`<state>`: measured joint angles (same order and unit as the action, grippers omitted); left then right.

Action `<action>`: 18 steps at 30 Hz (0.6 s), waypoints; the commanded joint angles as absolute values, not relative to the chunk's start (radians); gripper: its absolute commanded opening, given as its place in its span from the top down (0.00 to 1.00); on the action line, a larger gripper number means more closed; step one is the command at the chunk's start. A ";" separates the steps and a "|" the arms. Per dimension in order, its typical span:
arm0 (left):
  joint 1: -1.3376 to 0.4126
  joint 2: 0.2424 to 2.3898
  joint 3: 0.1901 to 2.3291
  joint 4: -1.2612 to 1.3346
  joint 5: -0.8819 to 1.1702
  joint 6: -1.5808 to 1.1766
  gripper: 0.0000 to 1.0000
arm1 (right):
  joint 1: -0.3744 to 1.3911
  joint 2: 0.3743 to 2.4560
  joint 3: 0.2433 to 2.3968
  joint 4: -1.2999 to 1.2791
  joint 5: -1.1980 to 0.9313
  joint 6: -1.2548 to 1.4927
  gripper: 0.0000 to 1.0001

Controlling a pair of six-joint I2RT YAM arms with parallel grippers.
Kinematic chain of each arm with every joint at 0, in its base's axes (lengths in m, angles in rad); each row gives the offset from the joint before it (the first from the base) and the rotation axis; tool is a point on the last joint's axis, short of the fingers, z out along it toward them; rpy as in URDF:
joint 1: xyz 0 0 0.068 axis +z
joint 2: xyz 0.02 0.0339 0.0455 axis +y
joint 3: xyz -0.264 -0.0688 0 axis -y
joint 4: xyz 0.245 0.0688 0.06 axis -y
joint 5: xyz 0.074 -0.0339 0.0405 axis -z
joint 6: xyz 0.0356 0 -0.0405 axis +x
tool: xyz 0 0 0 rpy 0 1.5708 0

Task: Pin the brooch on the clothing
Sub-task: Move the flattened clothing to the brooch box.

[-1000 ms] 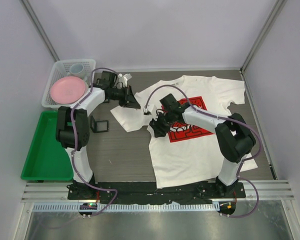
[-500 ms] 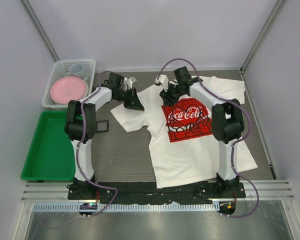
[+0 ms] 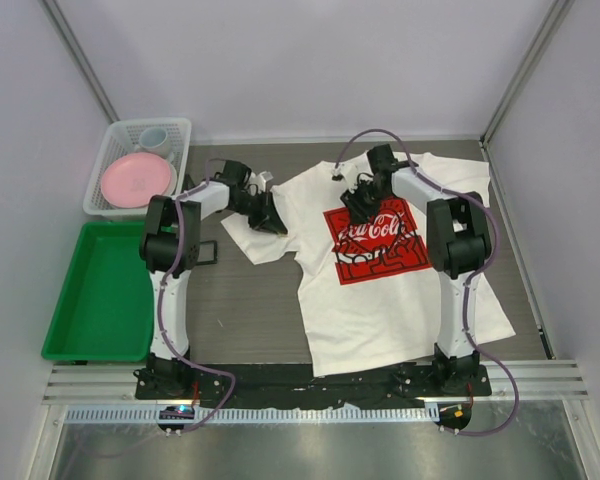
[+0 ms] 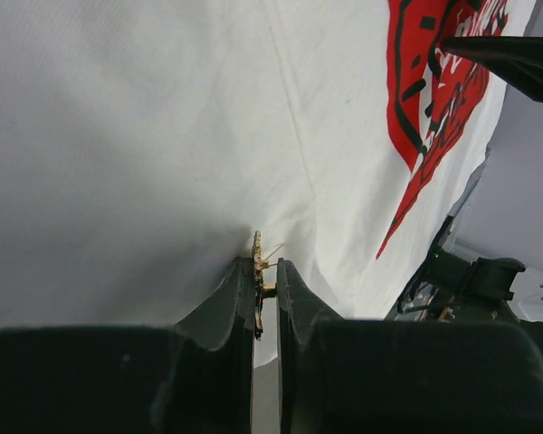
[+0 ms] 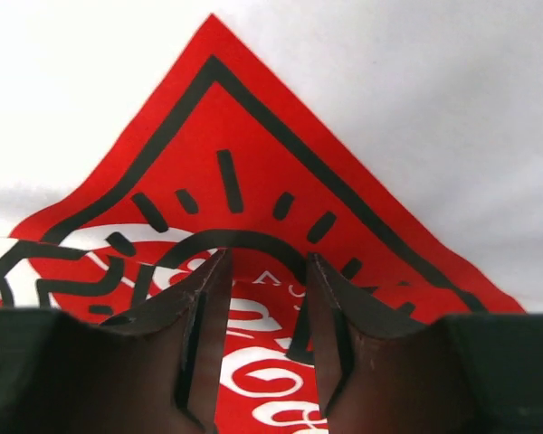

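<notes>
The clothing, a white T-shirt (image 3: 380, 310) with a red square print (image 3: 385, 245), lies flat on the dark table. My left gripper (image 3: 269, 217) rests at the shirt's left sleeve. In the left wrist view it (image 4: 264, 266) is shut on a small gold brooch (image 4: 257, 246), whose tip and pin press against the white fabric (image 4: 145, 136). My right gripper (image 3: 357, 200) hovers over the print's upper left corner. In the right wrist view it (image 5: 265, 262) is open, with only the red print (image 5: 253, 127) showing between its fingers.
A green tray (image 3: 95, 300) sits at the left edge. Behind it a white basket (image 3: 186, 126) holds a pink plate (image 3: 135, 180) and a pale cup (image 3: 153, 137). A small black square frame (image 3: 205, 251) lies on the table left of the sleeve.
My right arm swung from the print's lower left up past the collar and now sits over the print's top corner. My left gripper came down onto the sleeve, still holding the brooch.
</notes>
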<state>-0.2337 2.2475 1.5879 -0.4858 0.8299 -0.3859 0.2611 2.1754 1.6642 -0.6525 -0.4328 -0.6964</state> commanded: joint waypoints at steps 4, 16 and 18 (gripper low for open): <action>-0.225 2.188 1.468 -0.492 0.834 -0.385 1.00 | 0.291 2.054 1.468 -0.762 -0.488 -0.721 0.57; -0.221 2.037 1.278 -0.592 0.841 -0.339 1.00 | 0.333 1.843 1.213 -0.876 -0.545 -0.775 0.57; -0.224 2.023 1.267 -0.621 0.845 -0.318 1.00 | 0.348 1.821 1.204 -0.903 -0.548 -0.796 0.55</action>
<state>-0.2272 2.0949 1.2957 -0.5442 0.8608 -0.3676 0.3130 1.8828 1.2377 -0.7666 -0.5220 -0.7479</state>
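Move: My left hand, still shut on the brooch, is down on the left sleeve. The brooch box lies about 18 cm to this hand's left and 5 cm back, and the sleeve cuff some 11 cm left and 2 cm back. My right hand has its fingertips at the upper-left corner of the red print, whose middle is about 5 cm right and 5 cm back; the collar is some 16 cm ahead of that hand. From it the brooch box lies about 34 cm left and 8 cm back. With both hands down on the clothing I drag its upper part straight back towards my bases. My right hand draws the print's corner back about 15 cm, fingers staying half open; my left slides back some 8 cm, edging slightly towards the brooch box and keeping the brooch pinched. Both hands stay low, their fingertips tilting back 10 to 15 degrees. ##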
